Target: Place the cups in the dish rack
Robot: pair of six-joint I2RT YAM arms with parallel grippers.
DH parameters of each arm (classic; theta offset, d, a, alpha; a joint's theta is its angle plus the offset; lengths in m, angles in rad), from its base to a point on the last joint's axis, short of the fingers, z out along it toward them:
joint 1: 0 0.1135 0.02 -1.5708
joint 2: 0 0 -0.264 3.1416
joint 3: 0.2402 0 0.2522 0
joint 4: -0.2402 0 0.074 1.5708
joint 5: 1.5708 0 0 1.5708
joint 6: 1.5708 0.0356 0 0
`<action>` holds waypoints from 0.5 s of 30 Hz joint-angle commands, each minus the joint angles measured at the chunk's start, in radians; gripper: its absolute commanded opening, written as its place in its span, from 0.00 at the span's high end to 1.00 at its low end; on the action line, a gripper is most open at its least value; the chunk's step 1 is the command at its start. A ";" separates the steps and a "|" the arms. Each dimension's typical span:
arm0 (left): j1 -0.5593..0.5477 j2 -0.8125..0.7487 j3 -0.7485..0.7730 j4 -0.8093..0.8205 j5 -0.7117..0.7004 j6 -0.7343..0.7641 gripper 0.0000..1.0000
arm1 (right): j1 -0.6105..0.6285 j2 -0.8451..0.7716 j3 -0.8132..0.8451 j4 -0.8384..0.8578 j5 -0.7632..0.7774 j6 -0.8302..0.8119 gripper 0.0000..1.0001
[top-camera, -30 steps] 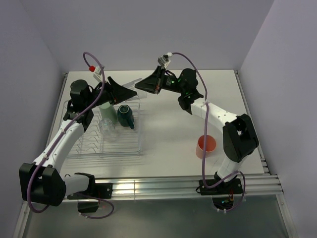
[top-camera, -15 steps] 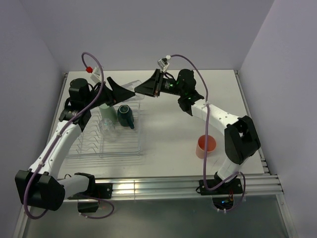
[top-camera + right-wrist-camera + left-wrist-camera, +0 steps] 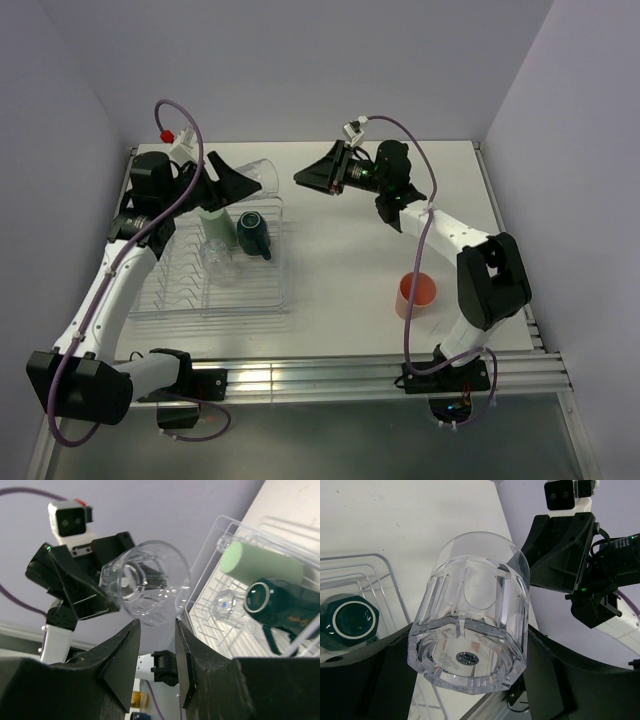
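My left gripper (image 3: pixel 246 181) is shut on a clear glass (image 3: pixel 259 174), held on its side in the air over the back edge of the dish rack (image 3: pixel 283 290). In the left wrist view the glass (image 3: pixel 472 615) fills the space between the fingers. My right gripper (image 3: pixel 303 178) hangs open a short way to the glass's right with nothing between its jaws; its own camera sees the glass (image 3: pixel 150 582) just beyond the fingertips. A pale green tumbler (image 3: pixel 210 222), a dark teal mug (image 3: pixel 253 233) and another clear glass (image 3: pixel 217 256) lie in the rack. A salmon-pink tumbler (image 3: pixel 416 294) stands on the table.
The rack sits at the table's left, near the left wall. The pink tumbler stands close to the right arm's base. A metal rail (image 3: pixel 330 378) runs along the near edge of the table.
My right gripper has opened, let go of the clear glass and drawn back to the right. The left gripper keeps the glass and has shifted a little left.
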 commanded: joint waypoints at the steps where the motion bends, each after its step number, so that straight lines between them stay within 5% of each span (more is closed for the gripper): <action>1: 0.003 -0.039 0.087 -0.080 -0.032 0.093 1.00 | -0.034 -0.059 -0.024 0.019 -0.013 -0.030 0.59; 5: 0.003 -0.052 0.142 -0.227 -0.086 0.181 1.00 | -0.084 -0.067 -0.035 -0.038 0.004 -0.088 0.58; 15: -0.025 -0.079 0.150 -0.518 -0.214 0.297 1.00 | -0.118 -0.098 0.063 -0.495 0.234 -0.408 0.58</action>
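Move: The clear glass is in my left hand, and the dish rack it is bound for has its middle about 15 cm left, 2 cm back and 26 cm below. Already racked are the green mug, 4 cm ahead, 4 cm left and 24 cm below; the green cup, 4 cm ahead and 13 cm left; and another glass, 4 cm back and 12 cm left. From my right hand the orange cup lies some 16 cm back, 25 cm right and 27 cm below. I keep my left hand's hold on the clear glass and carry it left and back over the dish rack, about 5 cm, sinking only towards the end while the fingers tip further down. My empty right hand, already clear of that glass, draws off some 10 cm down, right and forward, its half-open fingers dipping and swinging clockwise. ##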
